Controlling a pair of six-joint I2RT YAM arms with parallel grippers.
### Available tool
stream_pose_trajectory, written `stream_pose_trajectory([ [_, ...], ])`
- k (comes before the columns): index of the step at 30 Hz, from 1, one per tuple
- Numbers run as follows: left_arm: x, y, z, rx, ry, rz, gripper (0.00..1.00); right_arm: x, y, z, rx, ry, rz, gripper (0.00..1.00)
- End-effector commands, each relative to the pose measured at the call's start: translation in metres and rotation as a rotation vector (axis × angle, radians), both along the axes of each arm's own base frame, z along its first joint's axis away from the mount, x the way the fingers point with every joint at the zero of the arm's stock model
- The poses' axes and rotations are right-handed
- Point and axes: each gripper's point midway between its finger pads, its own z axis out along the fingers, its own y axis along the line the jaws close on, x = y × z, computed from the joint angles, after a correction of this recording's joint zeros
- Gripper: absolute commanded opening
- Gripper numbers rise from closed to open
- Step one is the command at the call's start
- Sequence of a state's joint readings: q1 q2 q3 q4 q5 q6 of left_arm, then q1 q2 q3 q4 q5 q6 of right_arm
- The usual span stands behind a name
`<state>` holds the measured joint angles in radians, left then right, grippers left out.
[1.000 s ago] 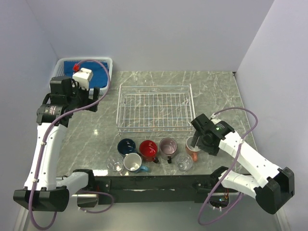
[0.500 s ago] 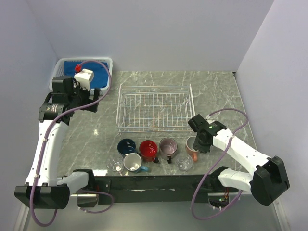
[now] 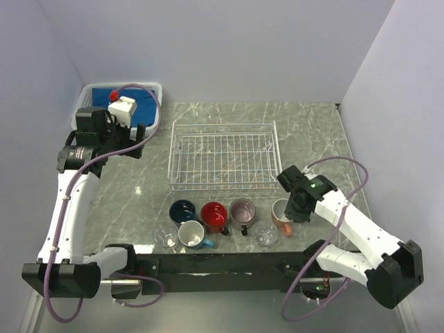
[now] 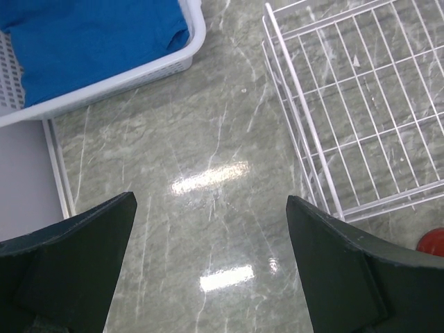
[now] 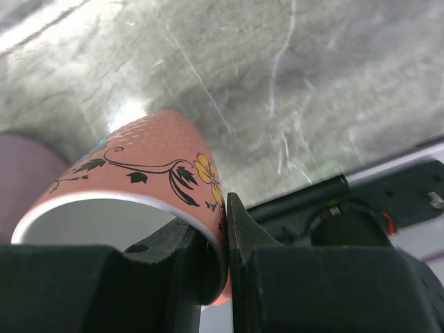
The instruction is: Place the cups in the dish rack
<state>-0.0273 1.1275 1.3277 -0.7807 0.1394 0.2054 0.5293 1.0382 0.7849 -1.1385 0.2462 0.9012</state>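
Note:
My right gripper (image 3: pixel 293 208) is shut on the rim of the salmon-orange mug (image 3: pixel 281 215), one finger inside and one outside; the mug shows close up in the right wrist view (image 5: pixel 149 173) with a flower pattern. The navy mug (image 3: pixel 182 210), red mug (image 3: pixel 214 216), mauve mug (image 3: pixel 242 211), light blue mug (image 3: pixel 191 235) and two clear glass cups (image 3: pixel 166 239) (image 3: pixel 265 236) stand in front of the white wire dish rack (image 3: pixel 222 156), which holds nothing. My left gripper (image 4: pixel 211 277) is open and empty, high above the table left of the rack (image 4: pixel 347 104).
A white plastic basket (image 3: pixel 154 111) with blue cloth stands at the back left; it also shows in the left wrist view (image 4: pixel 104 83). Walls close in on both sides. The black arm mount (image 3: pixel 229 263) runs along the near table edge.
My right gripper has closed on the salmon-orange mug's rim and shifted it slightly right and nearer. The left arm has barely moved.

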Motion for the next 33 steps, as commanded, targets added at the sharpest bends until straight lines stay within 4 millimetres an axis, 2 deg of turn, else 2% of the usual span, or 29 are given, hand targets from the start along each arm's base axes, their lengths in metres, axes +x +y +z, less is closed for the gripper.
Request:
stream_pose_trajectory([
  [1, 0.015, -0.014, 0.012, -0.053, -0.051, -0.063, 0.96, 0.012, -0.001, 0.065, 0.035, -0.13, 0.02, 0.0],
  [3, 0.02, -0.018, 0.022, -0.091, -0.071, -0.066, 0.96, 0.007, 0.002, 0.083, 0.066, -0.135, 0.048, 0.0],
  [4, 0.024, -0.021, 0.022, -0.112, -0.058, -0.075, 0.96, 0.006, 0.006, 0.099, 0.093, -0.152, 0.072, 0.0],
  [5, 0.026, -0.027, 0.028, -0.154, -0.057, -0.088, 0.96, 0.002, 0.016, 0.108, 0.159, -0.147, 0.101, 0.0],
  [6, 0.027, -0.031, 0.045, -0.177, -0.078, -0.103, 0.96, 0.001, 0.022, 0.117, 0.197, -0.157, 0.126, 0.0],
  [8, 0.033, -0.038, 0.055, -0.257, -0.057, -0.136, 0.96, 0.001, 0.043, 0.151, 0.326, -0.224, 0.215, 0.0],
  [9, 0.036, -0.04, 0.078, -0.28, -0.097, -0.153, 0.96, 0.003, 0.052, 0.166, 0.375, -0.261, 0.249, 0.0],
  [10, 0.043, -0.041, 0.075, -0.314, -0.059, -0.16, 0.96, 0.009, 0.06, 0.191, 0.422, -0.336, 0.292, 0.0],
  [11, 0.045, -0.039, 0.083, -0.364, -0.052, -0.157, 0.96, 0.024, 0.073, 0.209, 0.469, -0.41, 0.325, 0.0],
  [12, 0.045, -0.048, 0.107, -0.422, -0.077, -0.205, 0.96, 0.03, 0.087, 0.225, 0.533, -0.447, 0.368, 0.0],
  [13, 0.051, -0.05, 0.103, -0.466, -0.032, -0.216, 0.96, 0.049, 0.103, 0.261, 0.595, -0.579, 0.418, 0.0],
  [14, 0.052, -0.05, 0.11, -0.52, -0.017, -0.215, 0.96, 0.066, 0.118, 0.27, 0.625, -0.594, 0.435, 0.0],
  [15, 0.046, -0.061, 0.131, -0.57, -0.031, -0.293, 0.96, 0.075, 0.132, 0.285, 0.684, -0.628, 0.471, 0.0],
  [16, 0.048, -0.065, 0.133, -0.608, -0.006, -0.311, 0.96, 0.085, 0.145, 0.311, 0.744, -0.695, 0.494, 0.0],
  [17, 0.045, -0.07, 0.142, -0.655, 0.003, -0.322, 0.96, 0.11, 0.165, 0.333, 0.805, -0.779, 0.519, 0.0],
  [19, 0.03, -0.082, 0.163, -0.722, -0.004, -0.408, 0.96, 0.123, 0.191, 0.368, 0.956, -0.839, 0.552, 0.0],
  [20, 0.026, -0.086, 0.172, -0.77, -0.006, -0.439, 0.96, 0.144, 0.207, 0.386, 1.019, -0.91, 0.57, 0.0],
  [21, 0.021, -0.089, 0.176, -0.807, 0.009, -0.468, 0.96, 0.151, 0.216, 0.395, 1.073, -0.923, 0.581, 0.0],
  [22, 0.006, -0.097, 0.187, -0.888, 0.057, -0.516, 0.96, 0.154, 0.225, 0.422, 1.175, -0.97, 0.601, 0.0],
  [23, 0.005, -0.099, 0.187, -0.919, 0.065, -0.55, 0.96, 0.172, 0.238, 0.414, 1.203, -0.939, 0.593, 0.0],
  [24, 0.002, -0.101, 0.188, -0.951, 0.087, -0.569, 0.96, 0.178, 0.245, 0.417, 1.233, -0.935, 0.599, 0.0],
  [25, -0.01, -0.106, 0.193, -1.016, 0.15, -0.584, 0.96, 0.191, 0.255, 0.422, 1.281, -0.935, 0.597, 0.0],
  [26, -0.01, -0.107, 0.179, -1.059, 0.203, -0.568, 0.96, 0.194, 0.26, 0.422, 1.312, -0.915, 0.61, 0.0],
  [27, -0.01, -0.107, 0.184, -1.044, 0.155, -0.605, 0.96, 0.196, 0.265, 0.425, 1.364, -0.889, 0.587, 0.0],
  [28, -0.021, -0.11, 0.188, -1.074, 0.165, -0.596, 0.96, 0.203, 0.271, 0.426, 1.405, -0.899, 0.596, 0.0],
  [29, -0.019, -0.109, 0.176, -1.091, 0.175, -0.582, 0.96, 0.205, 0.275, 0.425, 1.436, -0.882, 0.594, 0.0],
  [33, -0.021, -0.11, 0.172, -1.092, 0.16, -0.565, 0.96, 0.211, 0.286, 0.421, 1.644, -0.773, 0.502, 0.0],
])
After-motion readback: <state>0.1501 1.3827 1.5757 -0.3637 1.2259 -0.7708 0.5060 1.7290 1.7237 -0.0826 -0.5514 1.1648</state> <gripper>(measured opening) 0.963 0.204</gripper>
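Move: Pinched already at its rim wall, the pink mug has its middle about 4 cm left of the right hand, 1 cm ahead and 3 cm lower; the dish rack's middle is roughly 26 cm ahead, 23 cm left and 5 cm below that hand. The purple mug stands some 15 cm left and 2 cm ahead of it. From the empty left hand the pink mug is about 46 cm right, 17 cm back and 23 cm down; the rack's middle is 27 cm right, 8 cm ahead, 26 cm down. Lifting the pink mug nearly straight up at first, the right hand then sweeps forward and left over the rack, rising some 30 cm and rolling about 80 degrees until its closed fingers point left. The open left hand rises about 14 cm and shifts 10 cm right, reaching forward then drawing back, and turns its fingers rightward towards the mug's base. ##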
